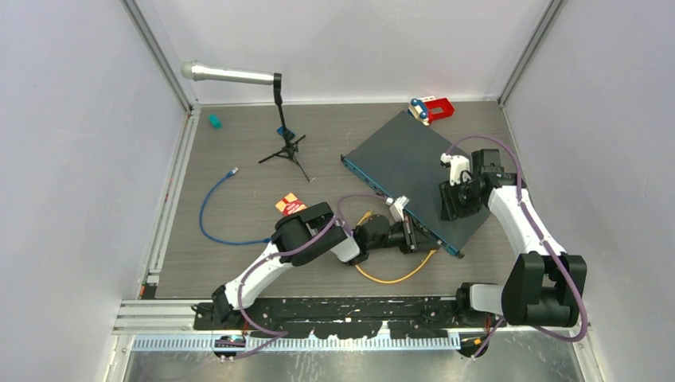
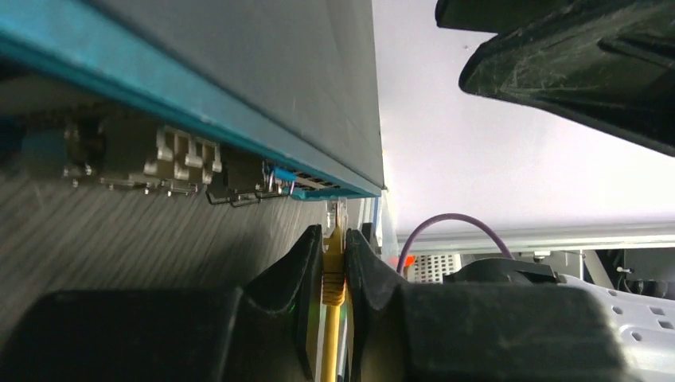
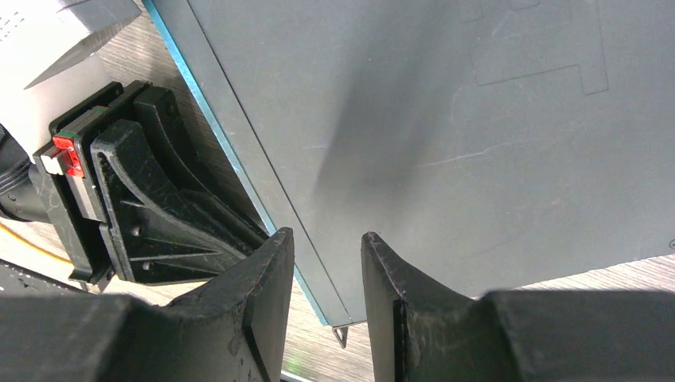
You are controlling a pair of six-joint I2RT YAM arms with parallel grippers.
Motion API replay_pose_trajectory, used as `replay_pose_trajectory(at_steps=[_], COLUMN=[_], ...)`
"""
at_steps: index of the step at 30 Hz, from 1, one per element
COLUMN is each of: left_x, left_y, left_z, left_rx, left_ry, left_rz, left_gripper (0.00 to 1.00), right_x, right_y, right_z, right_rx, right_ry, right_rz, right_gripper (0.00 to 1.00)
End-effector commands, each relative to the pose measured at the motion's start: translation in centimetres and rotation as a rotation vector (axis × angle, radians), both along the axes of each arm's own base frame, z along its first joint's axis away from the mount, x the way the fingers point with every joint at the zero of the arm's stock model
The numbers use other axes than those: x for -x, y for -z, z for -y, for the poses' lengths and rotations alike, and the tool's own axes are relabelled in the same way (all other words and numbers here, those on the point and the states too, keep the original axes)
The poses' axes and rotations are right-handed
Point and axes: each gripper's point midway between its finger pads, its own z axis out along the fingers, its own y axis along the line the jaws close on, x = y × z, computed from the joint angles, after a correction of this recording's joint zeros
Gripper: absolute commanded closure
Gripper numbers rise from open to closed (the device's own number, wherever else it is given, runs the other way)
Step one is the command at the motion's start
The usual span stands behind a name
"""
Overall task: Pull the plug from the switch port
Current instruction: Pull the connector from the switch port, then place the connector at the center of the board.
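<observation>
The switch (image 1: 406, 159) is a flat dark grey box lying at an angle right of centre. Its blue front edge (image 2: 159, 103) carries a row of ports. My left gripper (image 2: 334, 232) is shut on the yellow plug (image 2: 333, 267), low at that front edge near the switch's near corner. The plug's clear tip points at the blue edge; I cannot tell whether it sits in a port. Its yellow cable (image 1: 398, 277) loops toward the arm bases. My right gripper (image 3: 326, 239) rests over the switch's top (image 3: 446, 119) by the same corner, jaws apart with nothing between them.
A microphone (image 1: 231, 74) on a small tripod (image 1: 285, 147) stands at the back left. A blue cable (image 1: 219, 207) curls on the left. A red and white item (image 1: 432, 109) lies behind the switch, an orange card (image 1: 290, 204) by my left arm.
</observation>
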Motion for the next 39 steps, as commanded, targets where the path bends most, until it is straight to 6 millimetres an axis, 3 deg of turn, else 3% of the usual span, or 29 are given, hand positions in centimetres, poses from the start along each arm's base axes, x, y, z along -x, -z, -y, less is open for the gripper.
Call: replay_pose_trajectory(at_steps=[1, 4, 9, 18, 25, 34, 39], left_x=[2.7, 3.2, 2.9, 1.2, 1.2, 2.2, 1.2], left_y=[4.0, 3.6, 1.3, -2.5, -5.8, -9.7, -11.7], left_z=[-1.7, -2.2, -2.7, -6.2, -11.2, -19.3, -24.5], left_rx=[-0.151, -0.175, -0.203, -0.304, -0.441, -0.548, -0.632], left_ry=[0.05, 0.079, 0.177, 0.313, 0.434, 0.638, 0.691], left_rz=[-0.118, -0.099, 0.009, 0.258, 0.461, 0.797, 0.909], left_gripper=[1.0, 1.0, 1.0, 1.0, 1.0, 1.0, 1.0], right_x=[-0.4, -0.4, -0.4, -1.9, -3.0, -3.5, -3.6], right_y=[-1.2, -1.5, -2.4, -7.1, -9.3, -8.9, -8.8], right_z=[-0.1, 0.0, 0.0, -0.7, -1.0, -1.5, -1.8], right_rx=[-0.002, 0.003, 0.008, -0.044, -0.076, -0.114, -0.132], right_ry=[-0.028, -0.026, -0.024, 0.027, 0.049, 0.068, 0.072], right_rz=[0.055, 0.065, 0.088, 0.179, 0.232, 0.245, 0.255], right_gripper=[0.58, 0.58, 0.58, 0.58, 0.58, 0.57, 0.57])
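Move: The left gripper already holds the yellow plug, just out of the switch port, whose mouth is about 2 cm ahead and 2 cm right. The open table it heads over lies some 20 cm left, level fore-and-aft, 3 cm below; the yellow cable's other end is 18 cm left, 8 cm ahead, on the table. From the right hand, the port is 6 cm back, 2 cm left, 5 cm down, the open table 8 cm back, 24 cm left. Keep the left fingers shut on the yellow plug and draw it back, left and slightly down from the port, then sweep left and up over the open table, ending about 19 cm left and 10 cm higher, tipping the fingers from level to some 35 degrees down. Lift the empty right gripper, kept part open, up and slightly forward over the switch. ##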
